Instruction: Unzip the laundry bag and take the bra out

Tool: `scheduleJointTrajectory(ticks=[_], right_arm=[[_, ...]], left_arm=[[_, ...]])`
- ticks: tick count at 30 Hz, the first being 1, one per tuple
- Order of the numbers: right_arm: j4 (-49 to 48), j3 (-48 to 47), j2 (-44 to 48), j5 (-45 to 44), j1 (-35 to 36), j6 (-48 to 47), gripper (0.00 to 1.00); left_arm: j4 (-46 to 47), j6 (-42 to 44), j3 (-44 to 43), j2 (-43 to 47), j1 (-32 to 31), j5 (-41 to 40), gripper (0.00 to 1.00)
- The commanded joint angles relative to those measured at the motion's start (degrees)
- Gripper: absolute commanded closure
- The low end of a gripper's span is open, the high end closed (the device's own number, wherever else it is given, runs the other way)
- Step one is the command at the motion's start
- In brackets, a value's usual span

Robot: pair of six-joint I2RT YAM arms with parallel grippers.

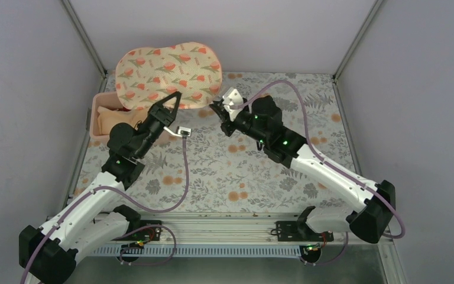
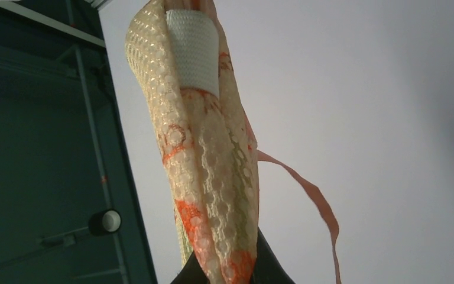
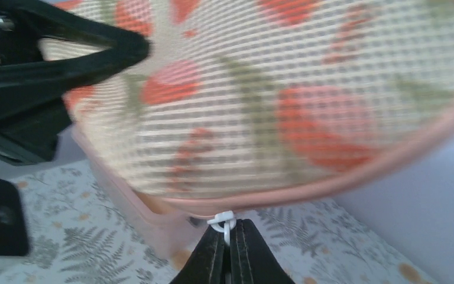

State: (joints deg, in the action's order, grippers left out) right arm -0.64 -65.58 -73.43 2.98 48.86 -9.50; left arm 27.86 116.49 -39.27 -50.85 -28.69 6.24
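The laundry bag (image 1: 168, 68) is a peach mesh pouch with red-orange marks, held up over the back left of the table. My left gripper (image 1: 174, 97) is shut on its lower edge; the left wrist view shows the mesh (image 2: 207, 177) pinched between the fingers (image 2: 227, 275). My right gripper (image 1: 217, 109) is shut on the white zip pull (image 3: 223, 223) at the bag's pink zip edging (image 3: 331, 183), with both jaws closed tight on it (image 3: 230, 239). The navy bra is hidden.
A pink plastic bin (image 1: 102, 100) stands at the back left under the bag, with a peach garment (image 1: 115, 121) in it. A thin pink strap (image 2: 313, 201) hangs from the bag. Grey walls close in the table on three sides.
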Motion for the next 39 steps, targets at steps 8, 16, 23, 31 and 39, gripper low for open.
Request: scheduleJointTrajectory(ticks=[8,16,23,31,39], right_arm=[[11.5,-1.7,4.9,7.0,-13.9,-2.5,0.97],[17.5,-2.4,6.1,24.2,-14.7,-6.5,0.97],[20.4,-1.7,7.8,38.5,-14.6,-6.2,0.97],[20.8,0.7,7.3,39.6,-14.6,-1.1,0.97],[16.7,3.1,4.5,44.0,-14.5,7.7,0.97]], left_arm=[[-8.1,-7.7,3.3,5.4,-2.1,4.6,0.98],[-26.0,-53.8,-1.2,6.0,-5.8,12.0,0.98],[-23.0,-84.5,6.1,7.9,-5.5,26.5,0.98],[-16.5,-96.9,12.5,7.6,-3.2,28.0,0.66],[-24.0,-92.6,10.9,7.5,-3.0,32.8,0.0]])
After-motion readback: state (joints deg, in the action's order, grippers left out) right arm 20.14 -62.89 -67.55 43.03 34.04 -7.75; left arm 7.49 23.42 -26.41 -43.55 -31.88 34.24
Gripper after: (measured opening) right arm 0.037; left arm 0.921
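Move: The left hand still grips the laundry bag's edge, with the bag's middle roughly 3 cm ahead, 1 cm left and 6 cm above. The zipper pull lies about 10 cm to the left hand's right, 1 cm back and 3 cm lower, already in the right fingers. From the right hand, the bag's middle is some 4 cm ahead, 10 cm left and 9 cm up. The pink bin sits about 14 cm ahead of the left hand, 22 cm left and 34 cm down. Keeping its pinch on the zipper pull, the right hand draws it about 7 cm right and slightly forward, then swings back some 9 cm while sinking and turning counter-clockwise. The left hand sinks about 15 cm, also back and right, rolling its wrist through roughly a right angle. Near the end its fingers spread wide and let go of the bag. ##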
